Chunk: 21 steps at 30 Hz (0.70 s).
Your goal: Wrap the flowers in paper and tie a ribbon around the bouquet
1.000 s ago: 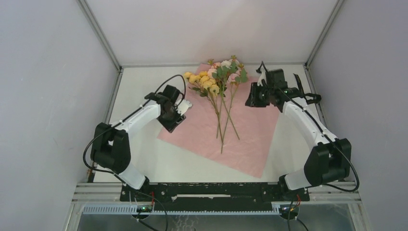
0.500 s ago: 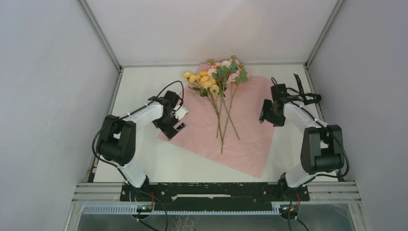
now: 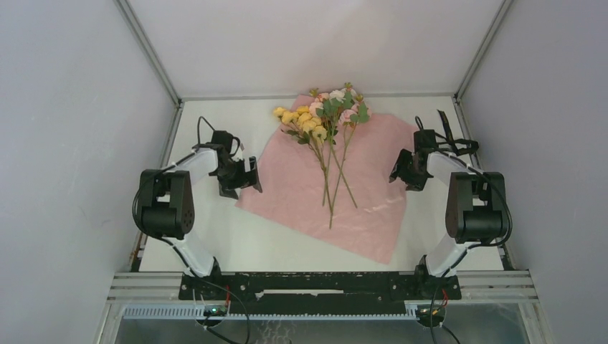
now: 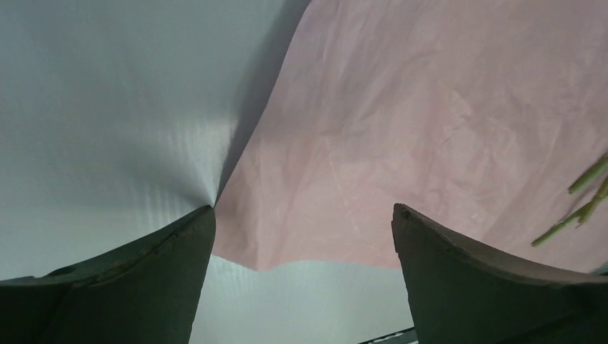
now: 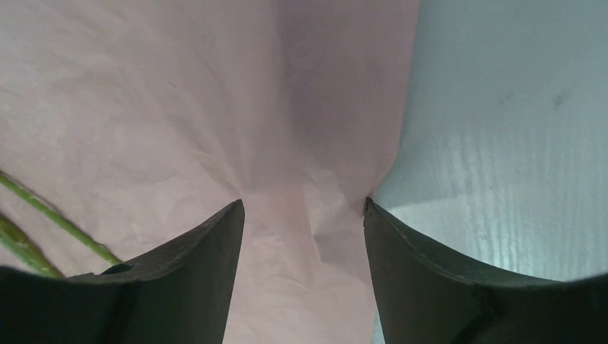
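Observation:
The paper (image 3: 358, 208) lies flat, pink face up, in the middle of the table. The flowers (image 3: 321, 118) rest on it, blooms at the far end and thin green stems (image 3: 331, 193) pointing toward me. My left gripper (image 3: 252, 176) is low at the sheet's left corner, open, and the paper's corner (image 4: 287, 236) shows between its fingers (image 4: 179, 272). My right gripper (image 3: 399, 170) sits open over the sheet's right edge (image 5: 315, 236), which is slightly creased there. Nothing is held. The black ribbon (image 3: 443, 122) lies by the right wall, behind the right arm.
White walls and metal frame posts close in the table on the left, back and right. Bare white table (image 3: 215, 236) shows beside the sheet's left corner and along the near edge. Green stem ends (image 4: 573, 215) reach into the right of the left wrist view.
Both grippers have opened. The left one came down to the paper's left corner. The right one came down and toward me to the paper's right edge.

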{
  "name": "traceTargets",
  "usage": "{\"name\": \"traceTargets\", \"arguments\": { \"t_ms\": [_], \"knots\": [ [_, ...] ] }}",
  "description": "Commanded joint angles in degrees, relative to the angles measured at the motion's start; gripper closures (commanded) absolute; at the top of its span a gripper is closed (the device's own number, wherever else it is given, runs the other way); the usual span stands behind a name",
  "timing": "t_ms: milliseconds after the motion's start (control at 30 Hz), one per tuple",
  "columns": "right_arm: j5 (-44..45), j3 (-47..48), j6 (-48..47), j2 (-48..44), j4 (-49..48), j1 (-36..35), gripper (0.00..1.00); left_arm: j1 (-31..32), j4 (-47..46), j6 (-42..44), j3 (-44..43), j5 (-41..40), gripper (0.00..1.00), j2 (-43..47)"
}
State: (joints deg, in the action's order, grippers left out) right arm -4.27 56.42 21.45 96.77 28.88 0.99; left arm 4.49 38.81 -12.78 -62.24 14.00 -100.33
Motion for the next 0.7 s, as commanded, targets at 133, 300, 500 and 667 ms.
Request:
{"name": "traceTargets", "arguments": {
  "t_ms": [133, 300, 500, 667],
  "knots": [
    [-10.8, -2.7, 2.4, 1.0, -2.4, -5.5, 0.31, 0.8, -4.9, -12.4, 4.0, 7.1, 0.04, -3.8],
    [-13.1, -2.8, 3.6, 0.1, -3.0, -9.2, 0.32, 1.0, -6.3, -12.6, 2.8, 14.6, 0.14, -3.3],
    [-12.9, -2.8, 3.8, -0.6, -2.2, -11.8, 0.32, 0.7, -6.4, -10.2, 1.4, 14.5, 0.66, 1.8],
    [-14.5, -2.7, 2.2, -3.9, -0.7, -15.1, 0.33, -2.8, -4.4, -7.1, -0.3, 11.0, 0.94, 3.7]
  ]
}}
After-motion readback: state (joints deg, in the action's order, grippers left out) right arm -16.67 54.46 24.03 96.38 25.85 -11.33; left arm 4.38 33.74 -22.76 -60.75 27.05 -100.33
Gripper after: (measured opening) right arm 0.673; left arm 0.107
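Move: The left hand straddles the paper's left edge, which lies about 3 cm to its left and a centimetre lower; the paper's left corner is some 4 cm back on that side. The right hand has the right edge about 2 cm to its right, a centimetre below. The stems cross about 32 cm right and 5 cm ahead of the left hand, 26 cm left and 2 cm ahead of the right; from the right hand, the flower heads are roughly 28 cm ahead, 30 cm left. With its right finger at the paper's edge, the right hand pushes it along towards the stems, about 11 cm left and slightly back, fingers staying open. The left hand slides nearly 5 cm right, fingertips swinging inward about 15 degrees, then shuts from wide open to pinch the left edge, rising a centimetre or so as it closes. ##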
